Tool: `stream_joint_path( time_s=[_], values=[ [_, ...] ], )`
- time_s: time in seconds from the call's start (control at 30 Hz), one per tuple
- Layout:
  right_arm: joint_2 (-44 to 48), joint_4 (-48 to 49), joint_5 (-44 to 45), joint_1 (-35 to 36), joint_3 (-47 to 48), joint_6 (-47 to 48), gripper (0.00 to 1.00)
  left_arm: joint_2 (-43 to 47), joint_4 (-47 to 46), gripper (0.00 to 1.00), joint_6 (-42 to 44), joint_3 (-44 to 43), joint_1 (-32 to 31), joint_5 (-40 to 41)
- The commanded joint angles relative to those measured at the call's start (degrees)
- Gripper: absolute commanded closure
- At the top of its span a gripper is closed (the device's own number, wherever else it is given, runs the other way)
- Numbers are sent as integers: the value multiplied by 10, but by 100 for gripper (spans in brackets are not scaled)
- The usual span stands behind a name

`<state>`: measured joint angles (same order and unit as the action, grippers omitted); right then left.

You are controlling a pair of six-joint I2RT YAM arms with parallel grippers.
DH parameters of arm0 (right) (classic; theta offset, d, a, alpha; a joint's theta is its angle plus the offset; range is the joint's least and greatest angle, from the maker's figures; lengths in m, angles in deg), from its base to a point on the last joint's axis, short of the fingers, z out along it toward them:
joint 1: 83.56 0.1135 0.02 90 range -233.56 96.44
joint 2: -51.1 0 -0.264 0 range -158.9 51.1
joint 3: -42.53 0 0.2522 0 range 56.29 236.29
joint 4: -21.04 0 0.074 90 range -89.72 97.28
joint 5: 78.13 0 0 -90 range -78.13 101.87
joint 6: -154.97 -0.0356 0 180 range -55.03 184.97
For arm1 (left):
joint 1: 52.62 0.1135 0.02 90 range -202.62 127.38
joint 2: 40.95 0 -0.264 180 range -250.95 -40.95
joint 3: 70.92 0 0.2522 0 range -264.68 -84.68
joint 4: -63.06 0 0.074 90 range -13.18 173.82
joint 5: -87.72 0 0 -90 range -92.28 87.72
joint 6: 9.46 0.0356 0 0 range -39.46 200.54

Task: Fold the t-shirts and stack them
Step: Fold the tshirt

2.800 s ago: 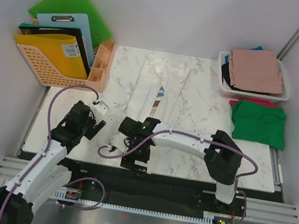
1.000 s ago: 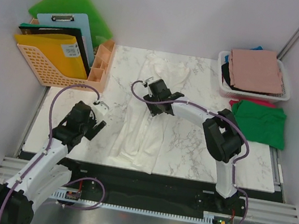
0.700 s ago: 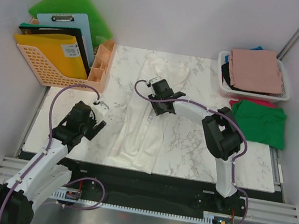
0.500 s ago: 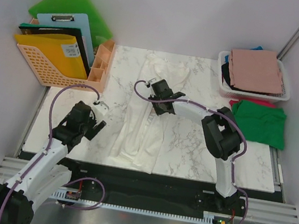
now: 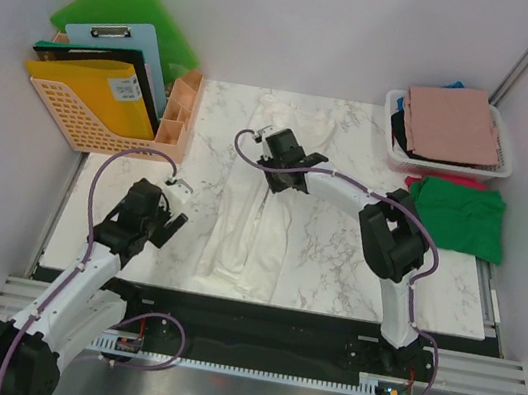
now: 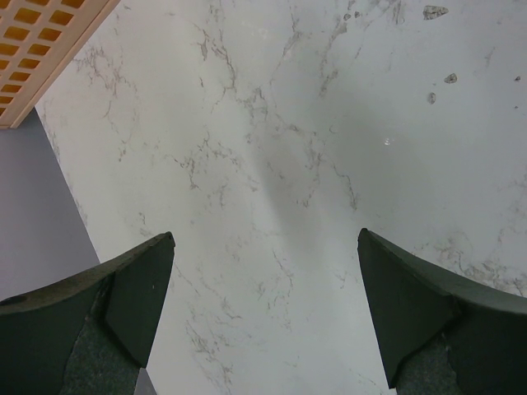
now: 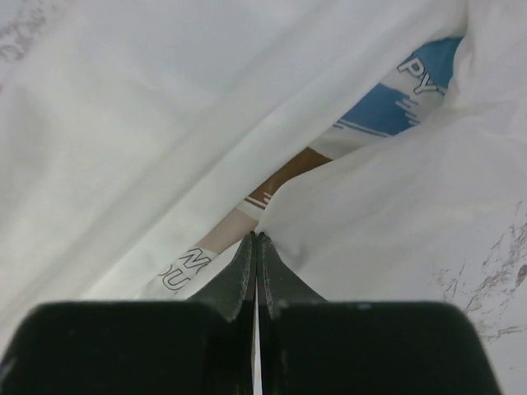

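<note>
A cream-white t-shirt (image 5: pixel 255 237) lies lengthwise down the middle of the marble table, folded into a long strip. My right gripper (image 5: pixel 280 160) is over its upper half, shut on a folded edge of the cloth. In the right wrist view my right gripper (image 7: pixel 257 239) pinches that edge beside the blue-and-brown chest print (image 7: pixel 395 111). My left gripper (image 5: pixel 173 220) hovers left of the shirt. It is open over bare marble in the left wrist view (image 6: pixel 264 239). A green t-shirt (image 5: pixel 458 218) lies folded at the right, over a red one (image 5: pixel 438 177).
A white mesh basket (image 5: pixel 391 130) at the back right holds a dusty-pink t-shirt (image 5: pixel 452 123) on top of darker ones. An orange file basket (image 5: pixel 74 120) with folders, clipboards and green boards (image 5: pixel 134 3) stands at the back left, with a small orange organiser (image 5: pixel 179 110) beside it.
My right gripper has gone from partly open to shut on the shirt's fold and moved a little toward the far edge with the cloth. The left arm has not moved.
</note>
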<state>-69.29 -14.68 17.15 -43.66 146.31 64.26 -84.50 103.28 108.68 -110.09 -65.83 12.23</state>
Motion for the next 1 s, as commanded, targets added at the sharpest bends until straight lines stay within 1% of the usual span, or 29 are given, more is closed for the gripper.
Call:
stream_joint_path(
  time_s=[0.0,0.13,0.2,0.3,0.33,0.4,0.47,0.53,0.57,0.63,0.67,0.7,0.73,0.77,0.8,0.83,0.87,0.9,0.97],
  values=[
    [5,-1,-12,7,49,-6,100,2,-17,0,-10,-2,2,-5],
    [-13,-10,-21,11,70,-9,100,4,-17,0,-9,-1,2,-5],
    [-29,-19,-35,12,83,-8,94,1,-17,0,-8,-2,2,-6],
    [-50,-46,-51,12,108,1,63,0,-15,0,-8,-1,2,-7],
    [-54,-51,-52,12,112,2,46,0,-15,0,-8,-1,2,-7],
    [-51,-59,-65,13,108,17,33,0,-15,0,-8,0,2,-9],
    [-41,-58,-65,12,86,22,31,0,-15,0,-8,0,2,-10],
    [-12,-33,-60,13,57,24,30,0,-14,0,-8,-1,2,-10],
    [4,-18,-56,12,20,23,30,-1,-14,0,-8,-1,2,-10],
    [63,22,-27,12,-18,22,30,2,-14,0,-8,-1,2,-9],
    [86,35,-17,12,-54,24,30,2,-13,0,-8,-1,3,-9],
    [132,60,-6,12,-73,28,29,3,-13,0,-8,-1,2,-10],
    [155,67,9,11,-99,35,27,2,-13,0,-8,-1,2,-9],
    [174,69,17,12,-108,46,24,1,-13,0,-8,-1,3,-10],
    [203,59,27,12,-114,48,17,0,-12,0,-8,-2,2,-10],
    [213,48,37,12,-119,53,13,-1,-12,0,-8,-2,2,-10],
    [225,35,46,11,-118,55,6,-1,-11,0,-8,-2,2,-11],
    [227,6,50,10,-117,55,2,0,-12,0,-8,-2,2,-11],
    [225,-12,48,-7,-114,55,2,0,-13,0,-8,-2,2,-12]
  ],
)
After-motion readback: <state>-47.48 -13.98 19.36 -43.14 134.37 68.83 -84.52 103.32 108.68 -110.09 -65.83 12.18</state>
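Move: The right hand's shut fingers already pinch the t-shirt's right-hand edge, about 3 cm over the table; the strip of print still showing, which the edge is to cover, centres some 3 cm ahead, 1 cm left and 3 cm lower. The shirt's middle lies about 3 cm back and 2 cm left of the hand. From the idle left hand the print strip is roughly 16 cm ahead, 18 cm right and 7 cm below. Right hand carries the pinched edge 3 cm left, lets go, retreats back-right, then lifts about 10 cm. ##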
